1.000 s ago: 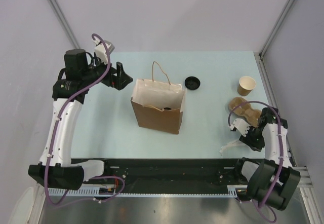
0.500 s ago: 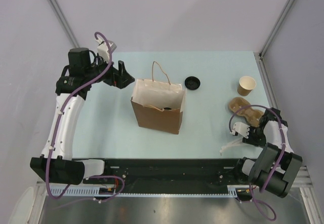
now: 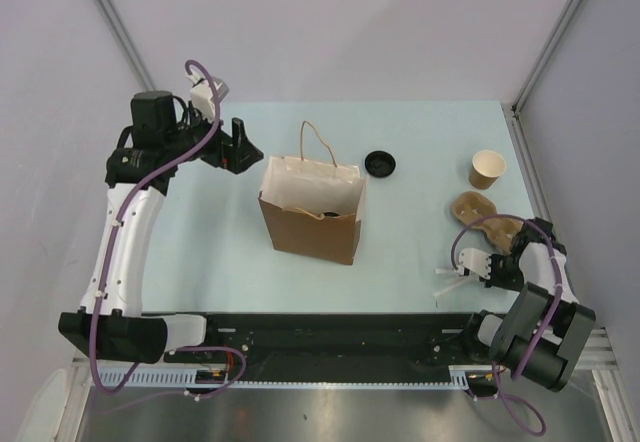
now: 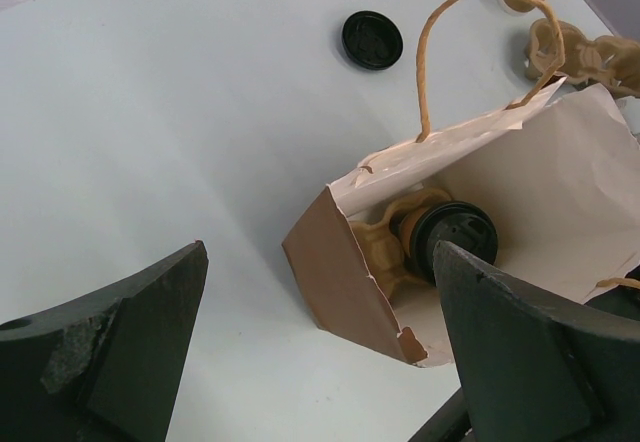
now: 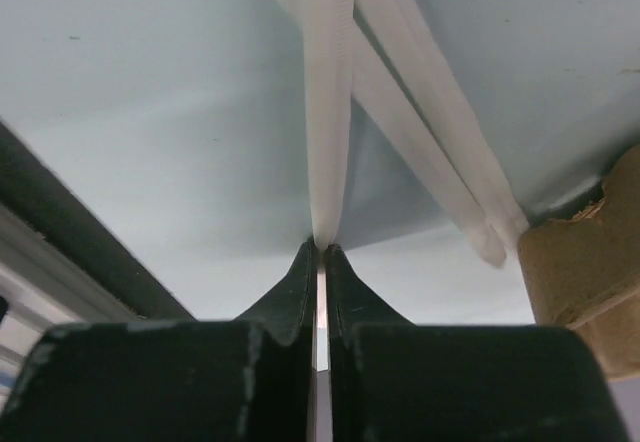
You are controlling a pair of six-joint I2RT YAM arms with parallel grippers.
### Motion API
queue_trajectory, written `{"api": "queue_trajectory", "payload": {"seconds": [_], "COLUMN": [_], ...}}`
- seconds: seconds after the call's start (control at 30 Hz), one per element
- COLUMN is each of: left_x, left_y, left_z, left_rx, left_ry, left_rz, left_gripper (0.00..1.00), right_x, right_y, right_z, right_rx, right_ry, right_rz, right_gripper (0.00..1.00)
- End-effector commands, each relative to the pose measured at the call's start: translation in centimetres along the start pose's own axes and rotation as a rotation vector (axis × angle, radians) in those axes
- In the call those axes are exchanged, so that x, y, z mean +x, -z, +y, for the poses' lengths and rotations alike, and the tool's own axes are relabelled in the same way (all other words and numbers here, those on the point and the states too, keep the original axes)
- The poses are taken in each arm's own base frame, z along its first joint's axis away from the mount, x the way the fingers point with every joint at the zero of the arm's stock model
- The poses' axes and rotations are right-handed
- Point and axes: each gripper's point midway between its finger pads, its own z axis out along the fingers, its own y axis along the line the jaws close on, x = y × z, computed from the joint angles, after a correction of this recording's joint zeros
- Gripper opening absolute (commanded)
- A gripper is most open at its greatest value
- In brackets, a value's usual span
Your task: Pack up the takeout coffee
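Observation:
A brown paper bag (image 3: 312, 210) stands open at mid-table. Inside it, the left wrist view shows a cup with a black lid (image 4: 455, 237) sitting in a pulp carrier (image 4: 385, 247). An unlidded tan cup (image 3: 487, 169) stands at the back right, apart from a loose black lid (image 3: 380, 163). My left gripper (image 3: 240, 147) hovers open to the bag's upper left, jaws wide and nothing between them (image 4: 318, 262). My right gripper (image 3: 456, 274) is low at the near right, jaws shut (image 5: 320, 247) on the end of a thin white strip (image 5: 328, 112).
A second pulp carrier (image 3: 485, 220) lies just behind the right gripper, its corner (image 5: 585, 282) close beside the jaws. Two more white strips (image 5: 440, 162) lie on the table next to the held one. The table's black front rail (image 3: 330, 332) runs close under the right wrist.
The right gripper has closed from part-open to shut on the white strip and has shifted slightly left. The left arm has barely moved, still wide open.

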Motion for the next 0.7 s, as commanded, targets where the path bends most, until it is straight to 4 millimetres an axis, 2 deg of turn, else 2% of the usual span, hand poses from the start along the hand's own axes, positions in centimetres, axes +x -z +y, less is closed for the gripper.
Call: {"api": "queue_trajectory", "payload": {"seconds": [0.0, 0.13, 0.17, 0.2, 0.23, 0.27, 0.3, 0.37, 0.4, 0.47, 0.5, 0.57, 0.6, 0.63, 0.67], "left_x": [-1.9, -1.8, -1.8, -1.8, -1.8, -1.8, -1.9, -1.8, -1.8, -1.6, -1.6, -1.6, -1.5, -1.6, -1.5], "left_y": [0.8, 0.6, 0.6, 0.6, 0.6, 0.5, 0.5, 0.3, 0.2, 0.0, 0.0, -0.1, -0.1, 0.0, 0.0], "left_z": [0.1, 0.1, 0.2, 0.2, 0.2, 0.3, 0.2, 0.3, 0.3, 0.4, 0.5, 0.4, 0.4, 0.4, 0.5], "left_rx": [-0.012, -0.008, -0.008, -0.007, -0.008, -0.007, -0.005, -0.002, -0.004, -0.002, -0.003, 0.001, 0.000, -0.004, -0.008], "left_ry": [-0.047, -0.050, -0.052, -0.054, -0.056, -0.056, -0.057, -0.053, -0.051, -0.041, -0.038, -0.035, -0.030, -0.034, -0.033], "left_rz": [-0.039, -0.035, -0.035, -0.034, -0.033, -0.033, -0.035, -0.034, -0.035, -0.034, -0.035, -0.036, -0.034, -0.038, -0.037], "left_gripper": [1.00, 0.99, 1.00, 0.99, 1.00, 0.99, 1.00, 0.99, 1.00, 0.99, 1.00, 1.00, 1.00, 1.00, 0.99], "right_x": [-1.8, -3.4, -4.2, -4.5, -5.5, -6.0, -6.8, -8.2, -9.4, -11.3, -12.8, -15.7, -17.4, -19.7, -21.2], "right_y": [0.8, 3.8, 4.7, 6.2, 6.9, 7.7, 9.3, 11.1, 13.2, 15.5, 18.4, 21.0, 24.2, 26.1, 28.0], "right_z": [2.1, 1.6, 2.5, 1.8, 2.8, 2.7, 1.7, 1.4, -0.1, -1.9, -3.6, -5.9, -7.0, -8.1, -8.6], "right_rx": [-0.021, 0.050, 0.031, 0.058, 0.031, 0.046, 0.094, 0.120, 0.187, 0.231, 0.293, 0.324, 0.354, 0.382, 0.396], "right_ry": [0.048, 0.067, 0.067, 0.076, 0.074, 0.089, 0.098, 0.099, 0.081, 0.072, 0.026, 0.018, -0.061, -0.018, -0.018], "right_rz": [-0.074, -0.132, -0.158, -0.168, -0.214, -0.228, -0.266, -0.325, -0.382, -0.464, -0.533, -0.629, -0.709, -0.777, -0.833], "right_gripper": [0.00, 0.00, 0.00, 0.00, 0.00, 0.00, 0.00, 0.00, 0.00, 0.00, 0.00, 0.00, 0.00, 0.00, 0.00]}}
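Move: About 52 cm to the left of the right hand and 12 cm ahead stands the paper bag, its middle some 10 cm above the fingers. The right fingers have already shut on the straw. The other two straws lie crossed about 11 cm to that hand's left; the brown tray's middle is 15 cm ahead and 6 cm left, the empty cup 28 cm ahead and 10 cm left. From the left hand the bag is 17 cm to the right, level fore and aft, 21 cm below. Lifting the straw it already pinches near one end, the right hand rises faster and faster, about 22 cm in all. It edges back a little first, then swings some 11 cm left towards the bag and forward over the tray, fingers staying shut while the wrist tips them about 35 degrees from straight down to forward and left. ##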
